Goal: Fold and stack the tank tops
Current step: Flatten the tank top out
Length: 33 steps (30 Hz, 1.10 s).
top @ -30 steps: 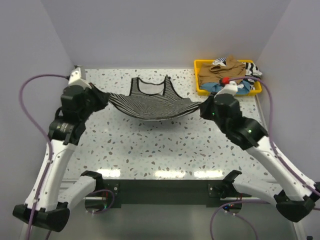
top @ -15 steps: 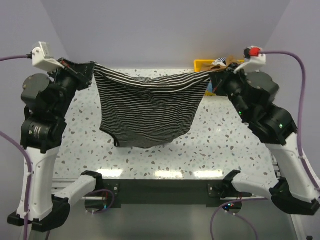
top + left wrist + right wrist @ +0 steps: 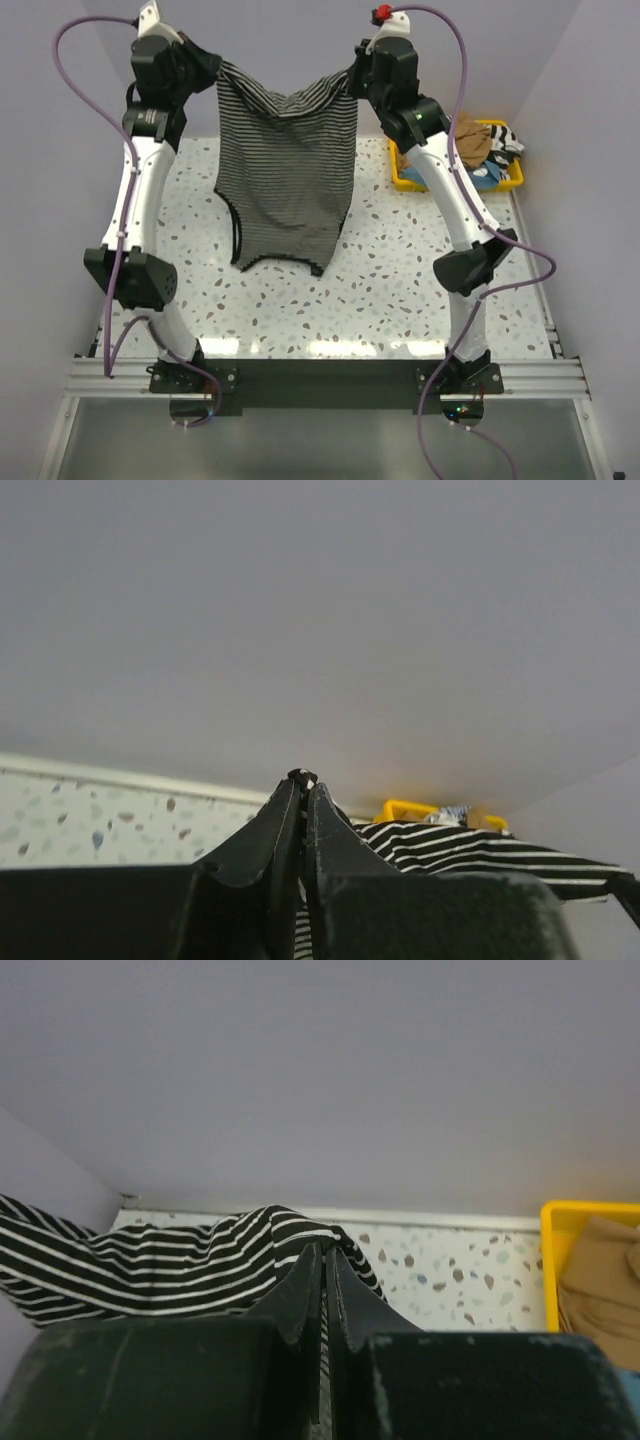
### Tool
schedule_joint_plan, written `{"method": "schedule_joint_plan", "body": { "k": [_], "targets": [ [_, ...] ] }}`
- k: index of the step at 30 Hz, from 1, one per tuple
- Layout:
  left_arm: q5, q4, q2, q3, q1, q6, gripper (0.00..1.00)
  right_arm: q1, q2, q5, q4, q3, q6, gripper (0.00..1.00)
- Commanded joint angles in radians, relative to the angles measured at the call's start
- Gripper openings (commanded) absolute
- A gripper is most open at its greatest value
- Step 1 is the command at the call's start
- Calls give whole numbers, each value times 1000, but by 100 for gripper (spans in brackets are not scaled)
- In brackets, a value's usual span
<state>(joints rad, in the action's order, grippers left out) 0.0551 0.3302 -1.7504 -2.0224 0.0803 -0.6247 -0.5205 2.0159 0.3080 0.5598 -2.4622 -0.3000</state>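
A black-and-white striped tank top (image 3: pixel 287 170) hangs high above the table, stretched between both raised arms. My left gripper (image 3: pixel 218 72) is shut on its upper left corner, and my right gripper (image 3: pixel 352 76) is shut on its upper right corner. The cloth sags between them and its neckline and shoulder straps dangle at the bottom. In the left wrist view the gripper (image 3: pixel 302 778) pinches a bit of striped cloth (image 3: pixel 470 847). In the right wrist view striped fabric (image 3: pixel 170 1265) drapes over the shut gripper (image 3: pixel 325 1248). More tank tops, tan-brown (image 3: pixel 470 140) and others, lie piled in the tray.
A yellow plastic tray (image 3: pixel 409 182) sits at the table's back right, also showing in the right wrist view (image 3: pixel 552 1260). The speckled white table (image 3: pixel 380 290) is walled by grey panels at the back and both sides.
Both arms have risen further, lifting the striped tank top higher. It now hangs vertically instead of sagging between the grippers.
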Motion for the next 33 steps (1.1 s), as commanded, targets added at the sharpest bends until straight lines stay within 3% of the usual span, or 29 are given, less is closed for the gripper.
{"method": "schedule_joint_plan", "body": {
  "k": [1,4,9,12,13,18,19,25,27,33],
  "targets": [
    [118,-93,-47,-349,-48,19,0,4,-52,-35,-139,-173,56,0],
    [158,-92,-49,-411,-76,14,0,13,-142,-12,-230,-40,70,0],
    [157,-152,116,-141,-80,29,0,16,-302,-7,-274,234,56,0],
    [164,-151,227,106,-80,4,0,16,-392,-7,-250,446,32,0],
    [169,-161,292,270,-80,-12,0,16,-419,-7,-261,597,6,0],
    [198,-191,474,762,-80,-93,0,16,-583,-30,-267,1058,-122,0],
    [204,-180,524,918,-80,-99,0,17,-607,-58,-268,1214,-169,0],
    [244,-106,677,1421,-74,-76,0,17,-730,-101,-233,1693,-349,0],
    [299,-120,687,1534,-74,-84,0,16,-743,-129,-213,1758,-384,0],
    [342,-43,681,1602,-73,-63,0,20,-761,-110,-115,1841,-404,0]
  ]
}}
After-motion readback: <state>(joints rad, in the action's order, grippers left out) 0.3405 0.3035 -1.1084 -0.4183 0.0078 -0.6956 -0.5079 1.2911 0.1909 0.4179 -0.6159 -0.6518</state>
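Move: The striped tank top hangs hem-up from both shut grippers, its shoulder end roughly 22 cm back and 38 cm below them, about 10 cm to the left hand's right and 17 cm to the right hand's left. Clear near table for the hem lies about 30 cm straight back and 43 cm down from the left hand, and 28 cm back, 13 cm right and 43 cm down from the right. The yellow bin is some 9 cm ahead, 29 cm right and 40 cm below the right hand. The tank top's hem corners stay pinched as both hands first rise about 10 cm while starting back, then sweep down and back to just above the near table, ending some 42 cm lower and nearly 30 cm closer to the bases. The right hand also goes about 13 cm to its right, widening the hem; both wrists tip up slightly, then pitch well down. ##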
